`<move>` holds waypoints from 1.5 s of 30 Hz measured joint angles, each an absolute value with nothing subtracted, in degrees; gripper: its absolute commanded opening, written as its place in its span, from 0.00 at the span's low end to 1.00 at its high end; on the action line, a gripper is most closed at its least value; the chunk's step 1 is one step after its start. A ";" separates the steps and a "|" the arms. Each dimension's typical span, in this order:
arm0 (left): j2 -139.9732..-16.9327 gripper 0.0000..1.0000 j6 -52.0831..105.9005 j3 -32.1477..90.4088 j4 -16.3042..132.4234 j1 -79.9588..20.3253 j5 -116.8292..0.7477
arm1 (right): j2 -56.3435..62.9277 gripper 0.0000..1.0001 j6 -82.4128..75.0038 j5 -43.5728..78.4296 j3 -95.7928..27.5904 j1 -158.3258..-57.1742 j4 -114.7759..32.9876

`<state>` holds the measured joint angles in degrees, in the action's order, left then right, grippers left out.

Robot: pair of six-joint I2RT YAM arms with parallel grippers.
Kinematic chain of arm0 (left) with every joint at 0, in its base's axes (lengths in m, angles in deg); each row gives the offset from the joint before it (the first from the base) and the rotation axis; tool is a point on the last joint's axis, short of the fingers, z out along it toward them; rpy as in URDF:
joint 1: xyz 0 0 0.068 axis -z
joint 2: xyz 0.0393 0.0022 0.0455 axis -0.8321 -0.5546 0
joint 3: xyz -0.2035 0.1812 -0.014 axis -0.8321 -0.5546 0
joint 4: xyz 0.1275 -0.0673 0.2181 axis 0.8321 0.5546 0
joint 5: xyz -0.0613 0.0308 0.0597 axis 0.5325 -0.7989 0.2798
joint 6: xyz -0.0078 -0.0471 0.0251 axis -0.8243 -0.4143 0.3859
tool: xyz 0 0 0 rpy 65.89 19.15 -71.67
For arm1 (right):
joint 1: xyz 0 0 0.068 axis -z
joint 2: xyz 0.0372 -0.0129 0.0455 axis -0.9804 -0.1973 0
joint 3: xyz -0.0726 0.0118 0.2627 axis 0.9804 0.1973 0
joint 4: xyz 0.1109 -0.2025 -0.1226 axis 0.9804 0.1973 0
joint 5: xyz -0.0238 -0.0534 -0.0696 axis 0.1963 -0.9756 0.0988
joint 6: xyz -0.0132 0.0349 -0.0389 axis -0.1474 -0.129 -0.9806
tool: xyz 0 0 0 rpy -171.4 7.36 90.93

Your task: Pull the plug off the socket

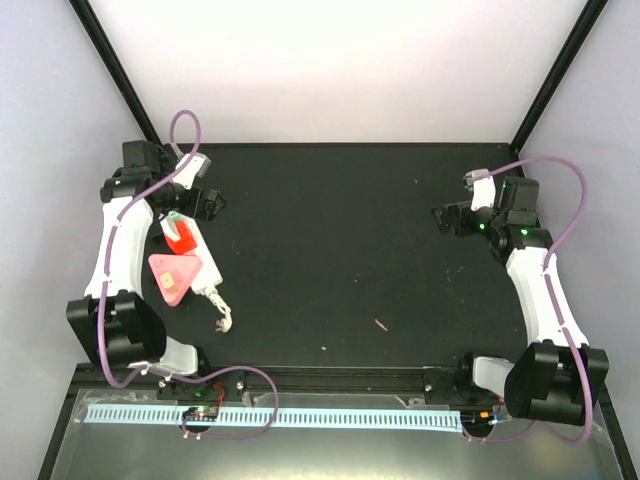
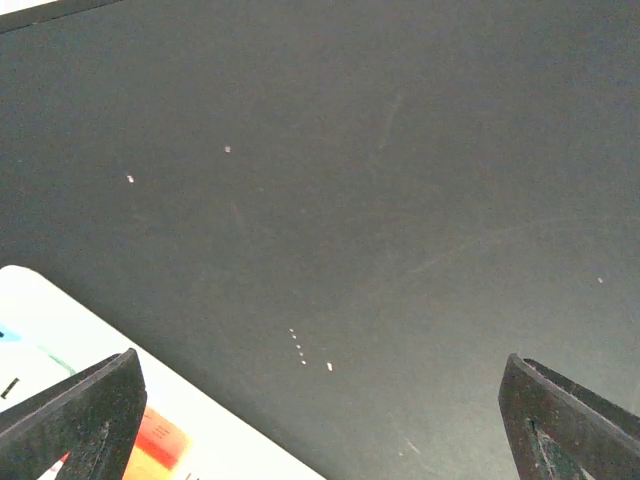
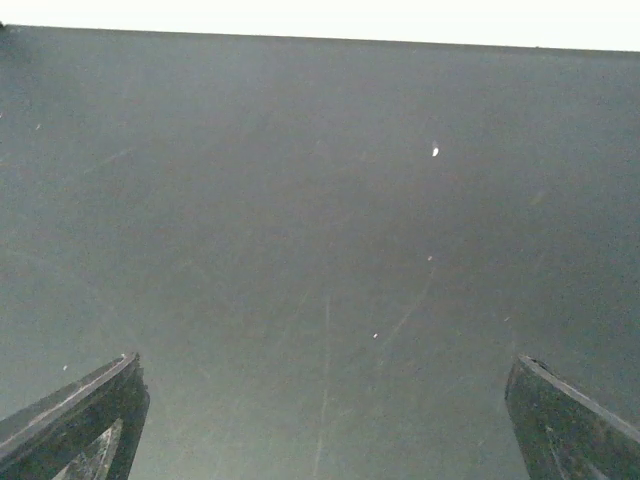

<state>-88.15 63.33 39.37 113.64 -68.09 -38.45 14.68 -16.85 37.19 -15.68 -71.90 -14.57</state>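
Note:
The white socket strip [image 1: 205,266] lies at the left of the black mat, partly under my left arm. A pink triangular plug [image 1: 172,276] sits on it, with a red piece [image 1: 180,238] just behind. Its short knotted white cord [image 1: 222,314] trails toward the near side. My left gripper [image 1: 207,203] is open and empty, just behind the strip's far end. In the left wrist view the gripper [image 2: 320,440] is spread wide over bare mat, and a corner of the strip [image 2: 60,340] shows at lower left. My right gripper [image 1: 452,218] [image 3: 320,430] is open and empty, far right.
The black mat [image 1: 340,260] spans the table, with small crumbs near the front middle [image 1: 380,324]. Black frame posts rise at the back corners [image 1: 115,70]. A metal rail with a light strip [image 1: 320,415] runs along the near edge.

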 measured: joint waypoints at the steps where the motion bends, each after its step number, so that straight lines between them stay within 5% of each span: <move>1: -86.59 0.99 63.44 37.95 113.16 -67.28 -38.69 | 15.67 1.00 -16.78 37.12 -14.37 -72.32 -14.64; 18: -76.43 0.99 95.04 28.95 125.00 -56.98 -41.66 | 23.01 1.00 -17.57 38.56 -5.58 -74.85 -16.76; 27: -68.91 0.98 116.83 12.18 129.68 -50.27 -52.72 | 22.33 1.00 -19.56 40.55 -5.62 -75.09 -16.15; 45: -70.07 0.56 140.92 -1.81 116.43 -49.79 -70.33 | 22.31 1.00 -21.15 43.90 -5.71 -75.12 -14.83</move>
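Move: The cord end of the white power strip lies about 16 cm back from the left hand, a centimetre left and some 21 cm below. The strip's white plug lies 8 cm farther back and 4 cm right of that end. The pink triangle is 3 cm ahead and 7 cm left of it, the red piece on the strip 12 cm ahead and 6 cm left. From the right hand, the cord end is roughly 55 cm left, 14 cm back and 20 cm down. Bring the left gripper back and to the right first, then sweep it back and down some 18 cm each way to close above the strip's cord end, coming in leftwards and slightly forward at the finish. Turn it about 90 degrees clockwise to point straight down, narrowing the fingers to roughly 60%. Ease the open right hand back and left about 5 cm. ##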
